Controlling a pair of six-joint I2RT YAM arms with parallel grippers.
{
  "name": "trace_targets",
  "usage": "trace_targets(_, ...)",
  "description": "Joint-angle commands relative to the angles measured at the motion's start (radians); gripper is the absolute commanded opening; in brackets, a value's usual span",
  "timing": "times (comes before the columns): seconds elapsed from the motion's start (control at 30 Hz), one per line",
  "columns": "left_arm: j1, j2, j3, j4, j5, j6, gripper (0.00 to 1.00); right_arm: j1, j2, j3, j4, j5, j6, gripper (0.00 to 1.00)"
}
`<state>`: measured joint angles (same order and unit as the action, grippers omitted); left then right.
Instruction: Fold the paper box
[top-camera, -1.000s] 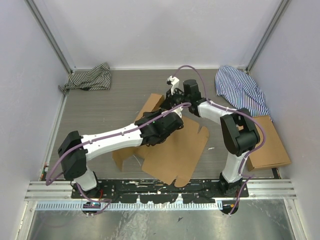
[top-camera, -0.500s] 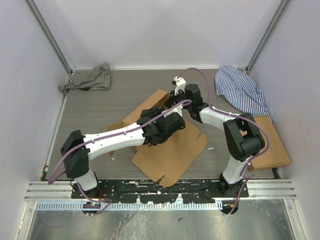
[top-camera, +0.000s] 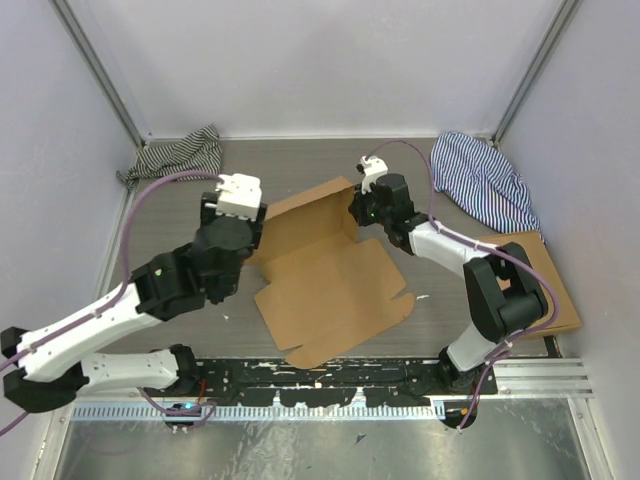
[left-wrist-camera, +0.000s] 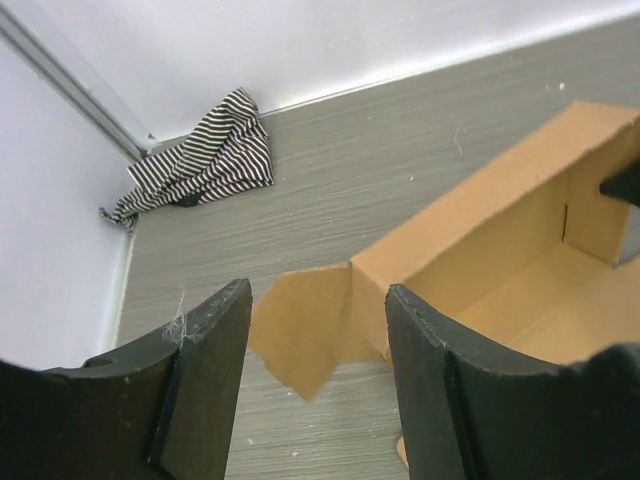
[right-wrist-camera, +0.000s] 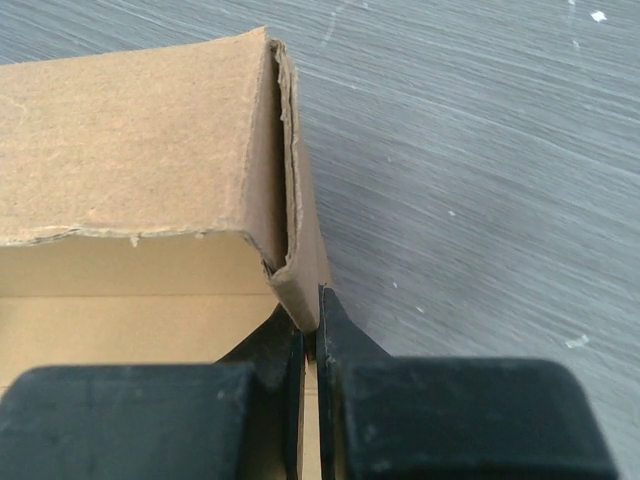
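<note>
The paper box (top-camera: 325, 275) lies mid-table, brown corrugated cardboard with its far wall and right end wall standing and a wide panel flat toward the front. My right gripper (top-camera: 359, 208) is shut on the box's doubled right end wall (right-wrist-camera: 290, 250), fingertips (right-wrist-camera: 311, 312) pinching its top edge. My left gripper (top-camera: 236, 214) hangs open, left of the box and clear of it. In the left wrist view the box (left-wrist-camera: 480, 250) sits ahead and to the right, its loose corner flap (left-wrist-camera: 305, 330) showing between the spread fingers (left-wrist-camera: 215, 340).
A dark striped cloth (top-camera: 178, 155) (left-wrist-camera: 200, 165) lies at the back left corner, and a blue striped cloth (top-camera: 482, 180) at the back right. A flat cardboard rectangle (top-camera: 540, 290) rests along the right wall. White walls close in three sides.
My left gripper has opened, let go of the box and pulled back to the left. The box has turned and settled with its far wall up. The right gripper stayed shut on the end wall.
</note>
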<state>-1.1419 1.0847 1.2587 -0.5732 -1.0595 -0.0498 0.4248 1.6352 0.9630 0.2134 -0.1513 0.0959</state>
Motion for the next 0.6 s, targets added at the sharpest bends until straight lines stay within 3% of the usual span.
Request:
trace_targets(0.0,0.008,-0.074,-0.115,0.121,-0.057,-0.101,0.63,0.043,-0.122,-0.045,-0.066,0.143,-0.049,0.01)
trace_targets(0.17,0.056,-0.088,-0.14,0.078,-0.103,-0.2,0.63,0.117,-0.209,-0.137,-0.044,0.266,-0.051,0.01)
trace_targets(0.27,0.095,-0.081,-0.183,0.146,-0.09,-0.208,0.63,0.146,-0.248,-0.218,0.022,0.322,-0.024,0.01)
trace_targets(0.43,0.207,-0.038,-0.251,0.337,0.104,-0.175,0.62,0.158,-0.281,-0.316,0.122,0.39,0.012,0.01)
trace_targets(0.57,0.257,0.079,-0.208,0.355,0.188,-0.186,0.61,0.158,-0.275,-0.335,0.133,0.384,0.021,0.01)
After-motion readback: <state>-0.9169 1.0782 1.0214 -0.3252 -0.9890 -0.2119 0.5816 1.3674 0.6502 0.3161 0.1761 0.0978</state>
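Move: The open left corner of the paper box's raised wall lies about 11 cm ahead of the left hand, 2 cm to its right and some 20 cm below. The left flap juts out just left of that corner, about 12 cm ahead, 2 cm left and 24 cm below. The right fingers already hold the box's right corner; from them the left corner is about 21 cm left and 5 cm back, the flat panel 18 cm back, 5 cm left and 11 cm below. Back towards its own base, at level height, the right hand drags the box by the still-pinched right corner, about 6 cm with a little drift right, turning roughly 10 degrees clockwise. The left hand, fingers kept wide and empty, first swings some 3 cm left, then heads down and forward towards the box's left corner, sinking about 6 cm overall and yawing slightly counter-clockwise. ##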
